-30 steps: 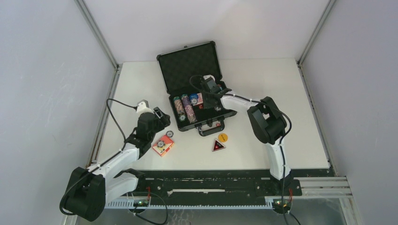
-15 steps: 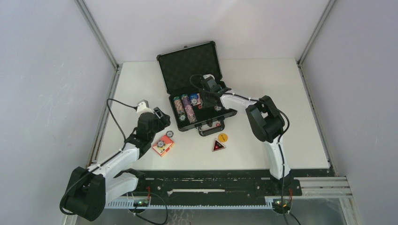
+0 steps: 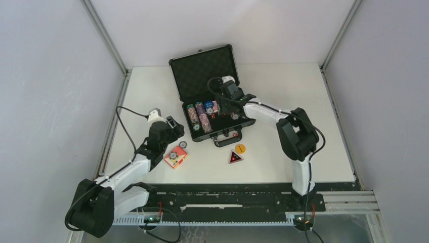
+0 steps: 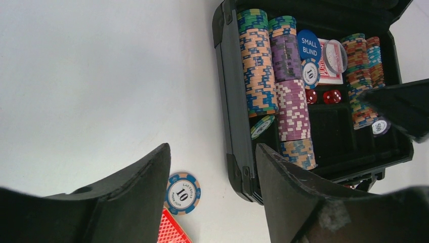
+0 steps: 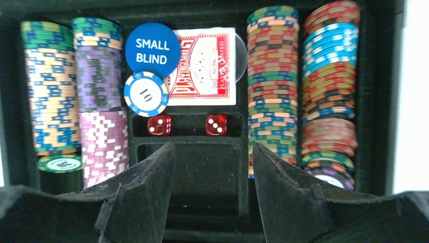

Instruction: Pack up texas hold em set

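The black briefcase (image 3: 202, 54) lies open at the table's back, lid up. Its foam tray holds rows of multicoloured chips (image 5: 273, 76), a red card box (image 5: 202, 66), a blue SMALL BLIND button (image 5: 152, 49) and two red dice (image 5: 159, 125). My right gripper (image 3: 228, 97) hangs open and empty over an empty foam compartment (image 5: 212, 172), its midpoint (image 5: 212, 147) just short of the dice. My left gripper (image 3: 172, 132) is open and empty left of the case (image 4: 230, 101), above a loose "10" chip (image 4: 182, 193) and a second red card box (image 3: 175, 157).
A yellow round button (image 3: 240, 148) and a red triangular piece (image 3: 234, 157) lie on the table in front of the case handle (image 3: 226, 139). Grey walls stand on both sides; metal posts rise at the back corners.
The right arm's elbow has swung to the right and its gripper has shifted slightly toward the lid over the case. The left arm has not moved.
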Motion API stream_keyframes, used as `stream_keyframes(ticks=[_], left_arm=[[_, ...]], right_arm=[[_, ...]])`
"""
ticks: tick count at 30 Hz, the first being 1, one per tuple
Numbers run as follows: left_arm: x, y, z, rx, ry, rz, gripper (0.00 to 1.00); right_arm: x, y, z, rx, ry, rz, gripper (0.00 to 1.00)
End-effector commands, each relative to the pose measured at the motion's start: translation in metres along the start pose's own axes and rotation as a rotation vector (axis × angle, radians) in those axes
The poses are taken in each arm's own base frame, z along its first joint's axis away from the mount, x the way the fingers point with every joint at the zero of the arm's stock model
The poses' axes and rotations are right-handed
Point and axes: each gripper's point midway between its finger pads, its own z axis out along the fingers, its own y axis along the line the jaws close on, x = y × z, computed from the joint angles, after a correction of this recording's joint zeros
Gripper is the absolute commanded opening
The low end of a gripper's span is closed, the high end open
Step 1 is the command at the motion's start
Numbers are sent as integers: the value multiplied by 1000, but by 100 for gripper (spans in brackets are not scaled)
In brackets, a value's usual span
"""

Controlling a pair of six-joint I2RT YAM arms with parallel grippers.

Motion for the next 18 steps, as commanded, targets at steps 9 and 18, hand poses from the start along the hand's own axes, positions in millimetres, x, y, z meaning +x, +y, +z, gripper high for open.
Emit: stream_keyframes(ticks=[9,18], left_arm=[[-7,-58,-13,114,-59,121,56],[58,-113,-26,304,79,219,0]], right_arm=[[-22,-33,-88,45,-184,102,33],[34,-79,-110,118,-141,148,0]])
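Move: My open left hand hovers beside the case's front-left corner, which is about 5 cm to its right and 2 cm nearer me; the handle is some 20 cm to its right, 1 cm back. The "10" chip lies 3 cm back, 2 cm left, 8 cm below. From my open right hand over the tray, the front-right corner is about 13 cm right, 1 cm back; the handle is 9 cm back, 1 cm right, with the loose die 7 cm back, 4 cm right. I shut both empty grippers while bringing my hands round to the front edge of the case. My right hand climbs about 5 cm out of the tray, then swings right and back past the brown chip column towards the front-right corner, easing down a little; my left sweeps some 10 cm right and slightly back, past the front-left corner towards the handle, turning clockwise nearly 20 degrees. ##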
